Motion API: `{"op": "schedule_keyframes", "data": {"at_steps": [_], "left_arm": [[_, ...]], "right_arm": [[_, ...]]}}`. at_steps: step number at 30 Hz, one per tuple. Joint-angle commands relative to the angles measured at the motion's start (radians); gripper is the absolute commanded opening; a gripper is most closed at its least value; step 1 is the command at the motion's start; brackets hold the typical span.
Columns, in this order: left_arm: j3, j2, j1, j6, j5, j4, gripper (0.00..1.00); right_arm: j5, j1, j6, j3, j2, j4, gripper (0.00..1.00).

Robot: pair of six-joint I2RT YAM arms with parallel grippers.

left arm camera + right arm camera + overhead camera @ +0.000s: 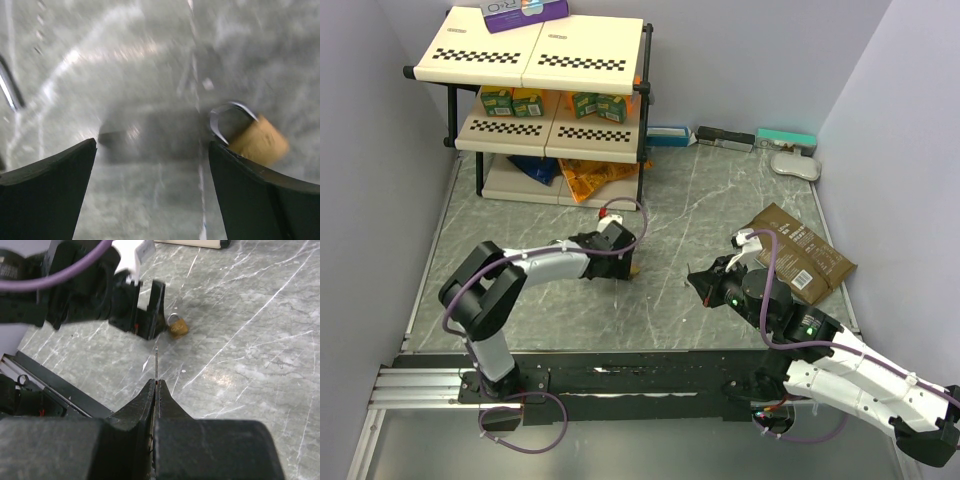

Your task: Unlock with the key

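Observation:
A small brass padlock (177, 326) with a silver shackle lies on the grey marble table (680, 200). It also shows in the top view (636, 270) and, blurred, in the left wrist view (257, 141). My left gripper (152, 150) is open and low over the table, and the padlock lies just outside its right finger (260, 195). In the right wrist view the left gripper (147, 310) stands right beside the padlock. My right gripper (155, 384) is shut on the key (156, 362), whose thin dark blade sticks out towards the padlock, a short way from it.
A shelf rack (545, 60) with green boxes stands at the back left, with snack bags (585, 178) under it. A brown packet (802, 255) lies behind my right arm. Small boxes (725, 137) and a white object (795, 165) line the back wall.

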Motion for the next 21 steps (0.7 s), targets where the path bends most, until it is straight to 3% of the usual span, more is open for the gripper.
{"op": "schedule_keyframes", "data": {"at_steps": [1, 6, 9, 13, 21], "left_arm": [[0.08, 0.068, 0.059, 0.067, -0.007, -0.066, 0.99], [0.147, 0.088, 0.087, 0.07, 0.019, -0.055, 1.0], [0.12, 0.024, 0.086, 0.062, 0.066, -0.028, 0.99], [0.062, -0.167, 0.073, 0.073, 0.143, 0.015, 0.99], [-0.015, -0.568, 0.049, 0.162, 0.354, 0.07, 1.0]], "right_arm": [[-0.007, -0.002, -0.008, 0.051, 0.01, 0.013, 0.0], [-0.034, -0.001, 0.003, 0.051, 0.023, 0.028, 0.0], [-0.032, 0.001, 0.015, 0.02, 0.01, 0.05, 0.0], [-0.047, -0.001, 0.028, -0.006, 0.012, 0.111, 0.0], [-0.272, -0.001, 0.037, 0.095, 0.076, 0.204, 0.0]]}}
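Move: The small padlock lies just outside the left hand's right finger, its shackle pointing forward-left. Its middle is about 3 cm ahead of that hand, 5 cm to its right and 1 cm lower. The large padlock sits some 15 cm to the left hand's left and 5 cm ahead, at much the same height. From the raised right hand, the small padlock is roughly 14 cm ahead, 11 cm left and 20 cm down. The small padlock's shackle is pushed forward by the low left hand's right finger as the open hand sweeps about 4 cm forward, drifting slightly left. The hand then lifts clear by some 15 cm while drawing back about 4 cm and swinging right, its fingers tipping outward. The right hand, still shut on the key, drifts about 3 cm left and slightly up. ##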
